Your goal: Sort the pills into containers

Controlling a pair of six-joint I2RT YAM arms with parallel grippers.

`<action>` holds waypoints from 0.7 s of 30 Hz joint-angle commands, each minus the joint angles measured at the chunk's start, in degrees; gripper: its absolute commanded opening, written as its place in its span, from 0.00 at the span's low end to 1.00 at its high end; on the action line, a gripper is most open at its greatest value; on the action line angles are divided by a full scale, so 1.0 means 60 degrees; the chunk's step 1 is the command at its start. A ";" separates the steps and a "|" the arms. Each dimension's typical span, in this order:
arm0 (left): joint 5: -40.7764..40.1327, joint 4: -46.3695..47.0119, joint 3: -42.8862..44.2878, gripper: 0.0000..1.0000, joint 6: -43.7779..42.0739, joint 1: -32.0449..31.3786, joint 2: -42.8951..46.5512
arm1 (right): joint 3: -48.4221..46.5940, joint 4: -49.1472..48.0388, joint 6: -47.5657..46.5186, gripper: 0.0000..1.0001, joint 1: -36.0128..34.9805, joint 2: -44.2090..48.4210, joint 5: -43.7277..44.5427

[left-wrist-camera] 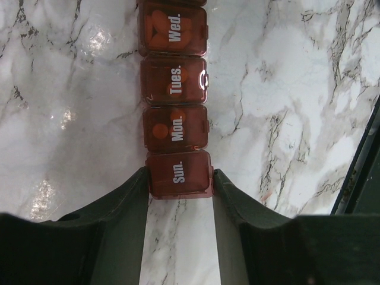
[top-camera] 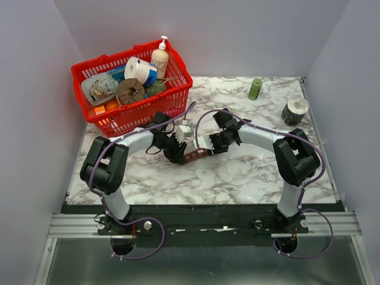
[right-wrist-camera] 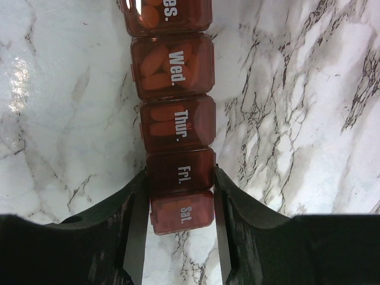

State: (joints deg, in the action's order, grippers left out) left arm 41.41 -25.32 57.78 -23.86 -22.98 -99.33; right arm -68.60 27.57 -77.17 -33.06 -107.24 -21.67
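The containers are one dark red-brown pill strip (top-camera: 196,155) lying on the marble table between both grippers. In the left wrist view the strip (left-wrist-camera: 173,83) shows lids marked Sun., Mon., Tues. and Wed., with orange pills (left-wrist-camera: 161,35) under the Wed. lid. My left gripper (left-wrist-camera: 180,173) is opening around the Sun. end. In the right wrist view the strip (right-wrist-camera: 173,68) shows lids up to Sat., with orange pills (right-wrist-camera: 157,65) under Wed. and Thur. My right gripper (right-wrist-camera: 181,172) is shut on the Fri. compartment. All visible lids are closed.
A big red basket (top-camera: 176,100) full of household items stands at the back left, close behind the left arm. A green bottle (top-camera: 255,89) and a roll of tape (top-camera: 295,110) stand at the back right.
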 commanded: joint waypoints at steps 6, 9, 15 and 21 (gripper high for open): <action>-0.0763 0.0366 -0.0679 0.64 0.1690 0.0051 0.0791 | 0.0432 -0.0230 0.0014 0.26 -0.0057 -0.0569 0.0462; -0.0909 0.0675 -0.0899 0.67 0.1939 0.0066 0.1231 | 0.0432 -0.0216 0.0000 0.26 -0.0071 -0.0569 0.0477; -0.1466 0.1392 -0.1265 0.72 0.2481 0.0154 0.2240 | 0.0432 -0.0172 0.0000 0.26 -0.0057 -0.0598 0.0477; -0.1773 0.1876 -0.2172 0.75 0.2190 0.0081 0.3588 | 0.0388 -0.0157 0.0014 0.26 -0.0057 -0.0627 0.0492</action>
State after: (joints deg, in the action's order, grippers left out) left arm 33.71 -17.19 47.97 -10.81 -22.37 -83.18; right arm -68.34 25.47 -77.36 -33.06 -107.26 -21.45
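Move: The left fingers still hold the Sun. end of the pill case between them, so its middle lies about 7 cm to their right and 2 cm ahead, roughly level. The red basket's middle is some 22 cm ahead of the left hand, 16 cm to its left and a few cm higher. From the right hand, closed near Fri. and Sat., the case's middle is about 5 cm left and 1 cm back; the green bottle is some 23 cm ahead and 15 cm right. The left fingers open and let go of the Sun. compartment, easing off to the left at table height before lifting up and away from the case, about 4 cm up and 2 cm left in all, while the hand turns some 15 degrees counter-clockwise. The right hand stays almost in place and keeps its pinch on the case at Fri., with Sat. just past its fingertips. ##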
